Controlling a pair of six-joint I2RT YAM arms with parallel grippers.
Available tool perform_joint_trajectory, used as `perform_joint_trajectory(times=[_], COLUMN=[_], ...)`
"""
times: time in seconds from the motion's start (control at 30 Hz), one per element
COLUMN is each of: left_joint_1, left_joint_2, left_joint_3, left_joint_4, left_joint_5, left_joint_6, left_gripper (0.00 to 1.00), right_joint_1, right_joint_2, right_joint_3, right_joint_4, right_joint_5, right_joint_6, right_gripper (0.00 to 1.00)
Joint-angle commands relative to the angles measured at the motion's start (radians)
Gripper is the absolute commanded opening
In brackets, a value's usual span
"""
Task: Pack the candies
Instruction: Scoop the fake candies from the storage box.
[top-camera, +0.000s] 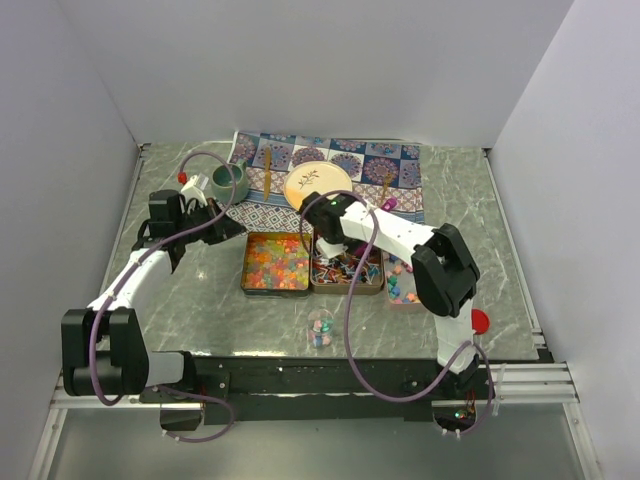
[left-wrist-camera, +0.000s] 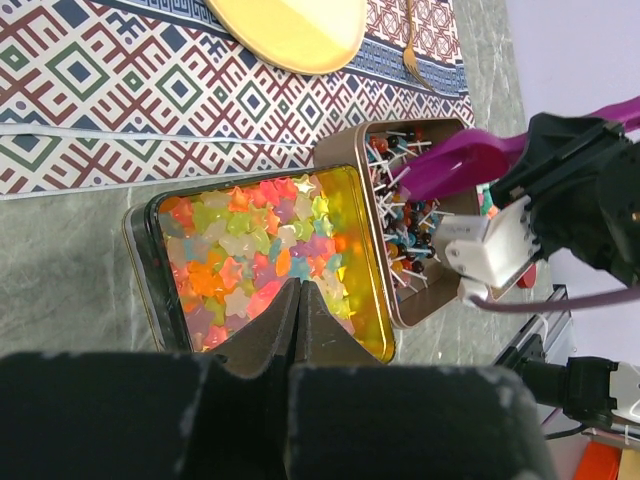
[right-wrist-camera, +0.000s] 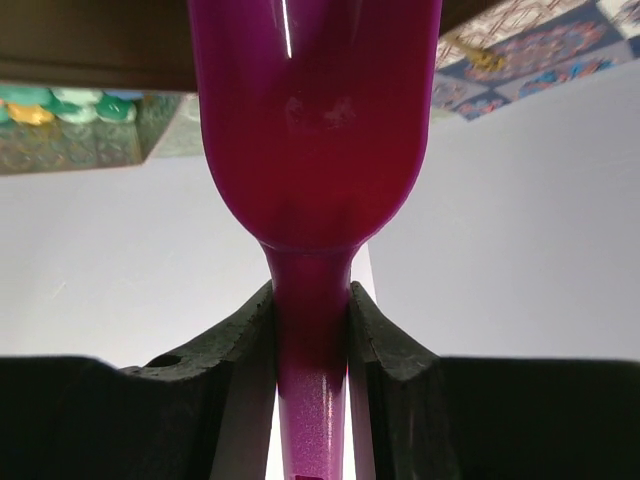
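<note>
Three open tins of candies sit side by side. The left tin (top-camera: 276, 262) holds orange-yellow gummies (left-wrist-camera: 250, 255), the middle tin (top-camera: 345, 270) lollipops (left-wrist-camera: 405, 215), and the right tin (top-camera: 402, 287) pastel pieces (right-wrist-camera: 60, 105). My left gripper (top-camera: 232, 228) is shut and empty, its tip (left-wrist-camera: 297, 290) hanging by the back left corner of the gummy tin. My right gripper (right-wrist-camera: 310, 320) is shut on the neck of the purple scoop (right-wrist-camera: 312, 130). The scoop's bowl (left-wrist-camera: 455, 160) lies over the middle tin.
A small clear jar (top-camera: 320, 330) with a few sweets stands near the front edge. The round red lid (top-camera: 480, 321) lies at the right. Behind the tins, a patterned mat (top-camera: 400, 160) carries a yellow plate (top-camera: 317, 184), a green cup (top-camera: 228, 181) and wooden cutlery (top-camera: 266, 170).
</note>
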Motion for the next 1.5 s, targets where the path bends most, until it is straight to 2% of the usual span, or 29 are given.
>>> perform_joint_trajectory(times=[0.0,0.37,0.6,0.9,1.03,1.07,1.13,1.3,1.47], left_joint_1=[-0.004,-0.004,-0.002,-0.002,0.02,0.049,0.073,0.103,0.1], left_joint_2=[-0.014,0.019,0.048,0.094,0.037,0.024,0.041,0.137,0.222], left_joint_3=[-0.004,0.02,0.052,0.095,0.042,0.023,-0.009,-0.021,-0.024], left_joint_4=[0.016,0.016,-0.012,-0.11,-0.176,-0.185,-0.229,-0.263,-0.239], left_joint_5=[0.012,-0.014,-0.039,-0.069,-0.308,-0.416,-0.462,-0.419,-0.37], left_joint_6=[0.018,0.036,0.058,0.105,0.084,0.072,0.069,0.034,-0.016], left_gripper=[0.01,0.01,0.01,0.01,0.01,0.01,0.01,0.01,0.01], right_joint_1=[0.028,0.044,0.036,0.019,0.008,0.007,0.007,0.01,0.027], right_joint_2=[0.018,-0.048,-0.031,-0.034,-0.038,-0.043,-0.045,-0.046,-0.106], right_joint_3=[0.029,-0.114,-0.128,-0.048,-0.022,-0.024,-0.033,-0.06,-0.192], right_joint_4=[-0.076,0.023,0.114,0.186,0.169,0.168,0.169,0.184,0.252], right_joint_5=[-0.148,-0.263,-0.341,-0.522,-0.53,-0.524,-0.519,-0.513,-0.496], right_joint_6=[0.055,0.017,0.011,0.028,0.057,0.06,0.068,0.072,-0.001], right_gripper=[0.0,0.0,0.0,0.0,0.0,0.0,0.0,0.0,0.0])
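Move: The right hand already holds the purple scoop over the box of lollipops, whose middle lies about 8 cm back, 6 cm left and 11 cm below it. The gummy box is roughly 21 cm left and 9 cm back, the star-candy box 10 cm right and 13 cm back, and the clear jar 12 cm left and 23 cm back. From the left hand, the lollipops lie some 23 cm right and 5 cm back. Right hand drives the scoop about 10 cm down-left among the lollipops; left hand sinks 12 cm, veering left. ##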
